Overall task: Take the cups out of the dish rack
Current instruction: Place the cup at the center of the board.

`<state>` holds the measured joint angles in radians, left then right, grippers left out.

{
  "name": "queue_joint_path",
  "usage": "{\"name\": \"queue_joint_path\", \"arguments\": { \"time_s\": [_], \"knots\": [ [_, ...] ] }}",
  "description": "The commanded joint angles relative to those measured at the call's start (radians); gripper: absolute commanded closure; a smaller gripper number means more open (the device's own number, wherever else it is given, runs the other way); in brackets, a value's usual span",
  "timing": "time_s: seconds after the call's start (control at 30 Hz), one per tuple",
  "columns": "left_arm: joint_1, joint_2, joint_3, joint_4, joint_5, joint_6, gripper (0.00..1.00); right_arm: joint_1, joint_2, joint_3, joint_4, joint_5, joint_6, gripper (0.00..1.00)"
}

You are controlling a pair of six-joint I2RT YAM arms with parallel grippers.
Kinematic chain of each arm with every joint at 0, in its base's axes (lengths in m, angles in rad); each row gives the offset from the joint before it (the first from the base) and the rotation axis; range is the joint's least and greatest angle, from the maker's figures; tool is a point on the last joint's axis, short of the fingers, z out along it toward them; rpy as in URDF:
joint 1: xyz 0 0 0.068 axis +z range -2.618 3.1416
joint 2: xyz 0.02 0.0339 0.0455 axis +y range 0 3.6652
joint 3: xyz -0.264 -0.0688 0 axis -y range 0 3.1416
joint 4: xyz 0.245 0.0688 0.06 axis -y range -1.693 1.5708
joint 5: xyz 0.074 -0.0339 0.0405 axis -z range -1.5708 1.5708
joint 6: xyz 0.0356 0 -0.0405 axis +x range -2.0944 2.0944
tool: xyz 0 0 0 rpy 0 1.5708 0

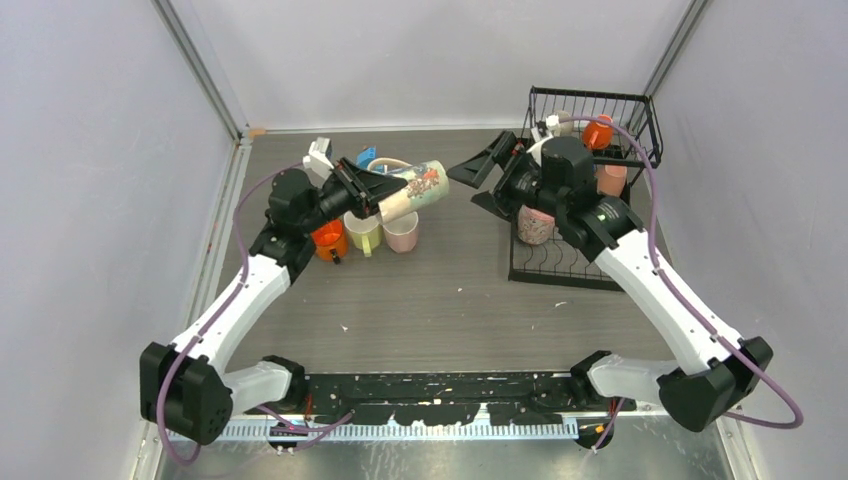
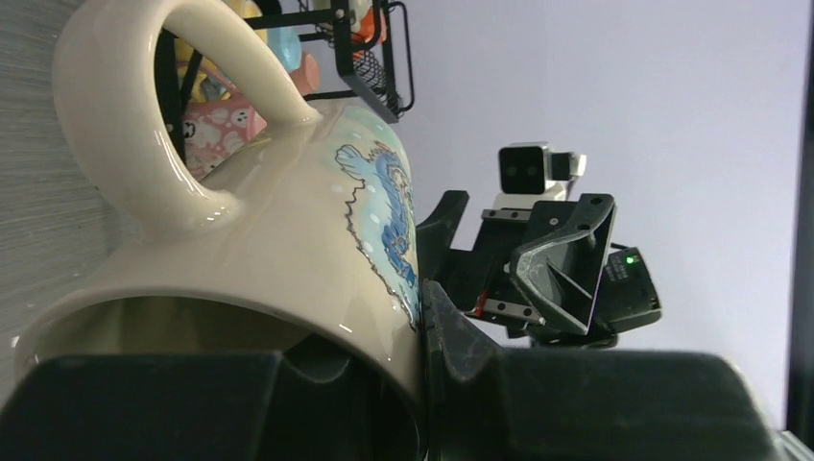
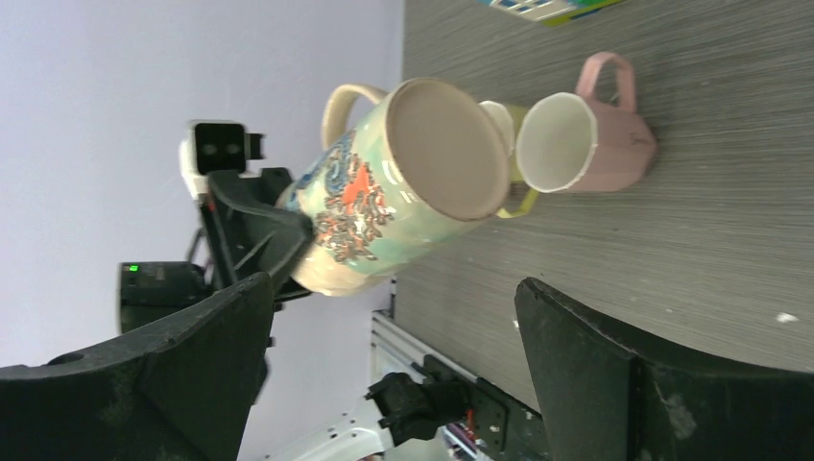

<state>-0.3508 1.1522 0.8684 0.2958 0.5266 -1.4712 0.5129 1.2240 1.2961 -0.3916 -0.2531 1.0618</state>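
My left gripper (image 1: 372,196) is shut on the rim of a cream cup with painted pictures (image 1: 412,188), held on its side in the air above the table. In the left wrist view one finger is inside the cup (image 2: 269,221) and the other presses its outer wall. My right gripper (image 1: 475,185) stands open just right of that cup, touching nothing, in front of the black dish rack (image 1: 640,125). In the right wrist view the held cup (image 3: 384,202) lies beyond the open right gripper (image 3: 394,336). The rack holds an orange cup (image 1: 598,130), a pinkish cup (image 1: 610,178) and a patterned pink cup (image 1: 535,225).
Under the held cup an orange cup (image 1: 328,240), a yellow cup (image 1: 362,232) and a pink cup (image 1: 401,233) stand together on the table. A small blue toy piece (image 1: 367,157) lies behind them. Walls close in the back and both sides.
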Motion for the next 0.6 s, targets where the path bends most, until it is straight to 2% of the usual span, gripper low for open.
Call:
{"name": "queue_joint_path", "arguments": {
  "time_s": [0.0,0.1,0.23,0.4,0.57],
  "knots": [
    [0.005,-0.059,0.178,-0.149,0.076,0.189,1.0,-0.005,-0.079,0.05,-0.133,0.139,-0.115,0.0],
    [0.003,-0.016,0.296,-0.362,0.105,0.328,1.0,-0.005,-0.108,0.073,-0.217,0.226,-0.165,0.0],
    [-0.047,0.06,0.475,-0.665,0.062,0.525,1.0,-0.005,-0.157,0.1,-0.3,0.354,-0.211,0.0],
    [-0.171,0.187,0.685,-0.944,-0.104,0.725,1.0,-0.006,-0.203,0.123,-0.392,0.489,-0.25,0.0],
    [-0.3,0.349,0.874,-1.138,-0.301,0.893,1.0,-0.006,-0.245,0.119,-0.451,0.571,-0.264,0.0]
  ]
}}
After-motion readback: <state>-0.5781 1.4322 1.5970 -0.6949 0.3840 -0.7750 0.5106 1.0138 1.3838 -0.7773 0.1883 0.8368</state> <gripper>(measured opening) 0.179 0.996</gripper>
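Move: The dragon cup is already pinched in the left gripper; its likely spot, bare board just right of the pink mug, lies about 10 cm right, 3 ahead and 28 below. The pink mug is 1 cm right and 2 ahead, the yellow mug 7 left and 3 ahead. For the empty right gripper, the pink lidded cup in the rack lies some 18 cm right, 5 ahead, 25 below; the yellow cup is 11 beyond it. Tip the left gripper fingers-down by some 40 degrees, turning it slightly clockwise and keeping its pinch on the dragon cup's rim; lift slightly and ease back, then swing right about 5 cm and sink towards the bare board. Meanwhile carry the open right gripper about 11 cm right and a little back, away from the dragon cup towards the rack, swinging it clockwise. ##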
